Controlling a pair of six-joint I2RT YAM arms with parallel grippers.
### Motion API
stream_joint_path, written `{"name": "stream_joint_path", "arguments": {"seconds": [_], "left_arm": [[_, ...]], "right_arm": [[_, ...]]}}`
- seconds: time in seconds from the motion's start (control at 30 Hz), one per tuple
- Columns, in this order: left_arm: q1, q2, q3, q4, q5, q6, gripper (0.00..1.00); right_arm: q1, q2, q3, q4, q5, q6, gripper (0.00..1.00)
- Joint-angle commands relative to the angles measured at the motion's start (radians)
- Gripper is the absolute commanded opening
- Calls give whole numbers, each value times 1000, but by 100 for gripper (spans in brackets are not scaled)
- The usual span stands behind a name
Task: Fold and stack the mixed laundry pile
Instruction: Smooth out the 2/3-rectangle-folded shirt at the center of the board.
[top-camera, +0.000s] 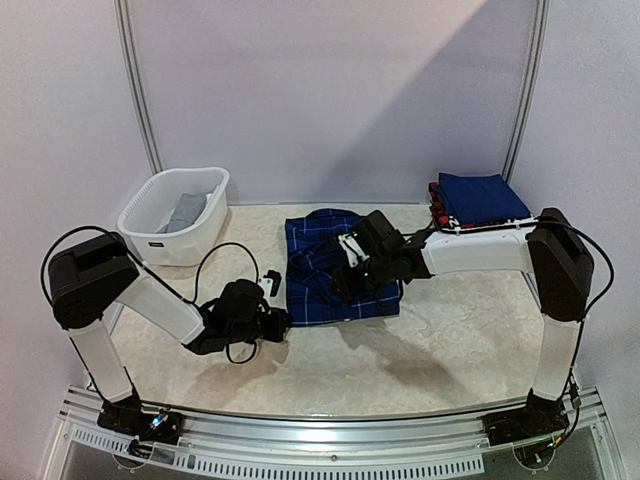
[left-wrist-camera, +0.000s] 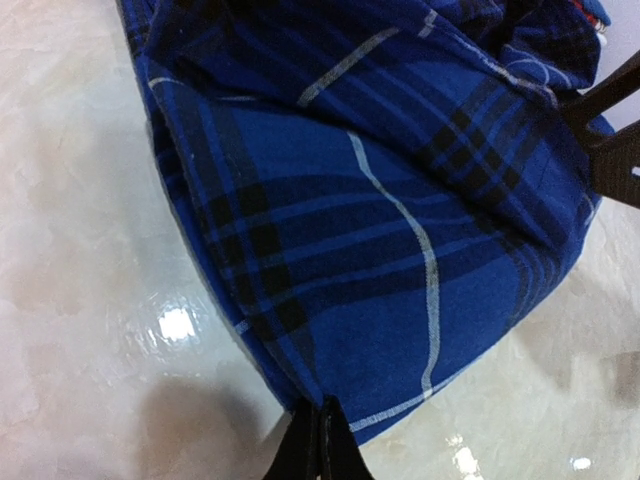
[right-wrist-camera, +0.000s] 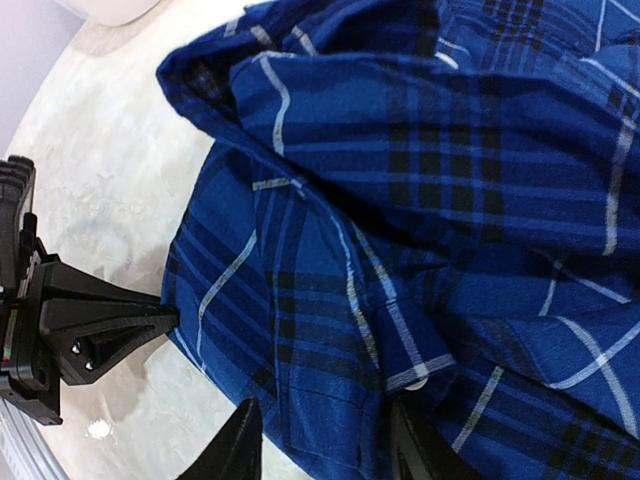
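The dark blue plaid shirt (top-camera: 335, 262) lies half folded and rumpled in the middle of the table. My left gripper (top-camera: 282, 321) is low at the shirt's near-left corner, shut on the hem of the plaid shirt (left-wrist-camera: 400, 250); its fingertips (left-wrist-camera: 322, 420) pinch the cloth edge. My right gripper (top-camera: 342, 282) hovers over the shirt's middle. In the right wrist view it (right-wrist-camera: 325, 410) stands open, its fingers (right-wrist-camera: 243, 445) astride a cuffed fold of the shirt (right-wrist-camera: 420, 200) near its near edge. A grey garment (top-camera: 186, 212) lies in the basket.
The white slotted basket (top-camera: 152, 238) stands at the back left. A folded stack (top-camera: 480, 198), dark blue on top of red, sits at the back right.
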Motion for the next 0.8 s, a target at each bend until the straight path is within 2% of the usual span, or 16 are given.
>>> {"name": "stream_joint_path", "arguments": {"seconds": [0.0,0.17,0.37,0.57,0.77], "left_arm": [[-6,28,-15,6,4,-2,0],[-6,34,-17,14,4,-2,0],[-6,37,-21,26,7,0,0],[-5,34,-26,35,14,1,0],[-3,24,-33,35,17,2,0]], "right_arm": [[16,33,-4,-19,9,10,42],[18,42,-1,-28,11,13,32],[18,55,41,-55,42,-2,1],[6,129,216,-171,189,-62,0],[-79,247,413,-230,197,-109,0]]}}
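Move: The shirt's loose, rumpled edge lies about 2 cm below the half-open right fingers and 1 cm back. The shirt's near-left corner, pinched in the shut left fingers, is roughly 12 cm left of the right hand, 6 cm back and 7 cm lower; the shirt's far edge is some 24 cm ahead, 2 cm left. From the left hand, the loose edge lies around 5 cm ahead, 12 cm right and 5 cm up. Right fingers pinch the loose edge, then pull some 6 cm forward and slightly up; left keeps the corner. ##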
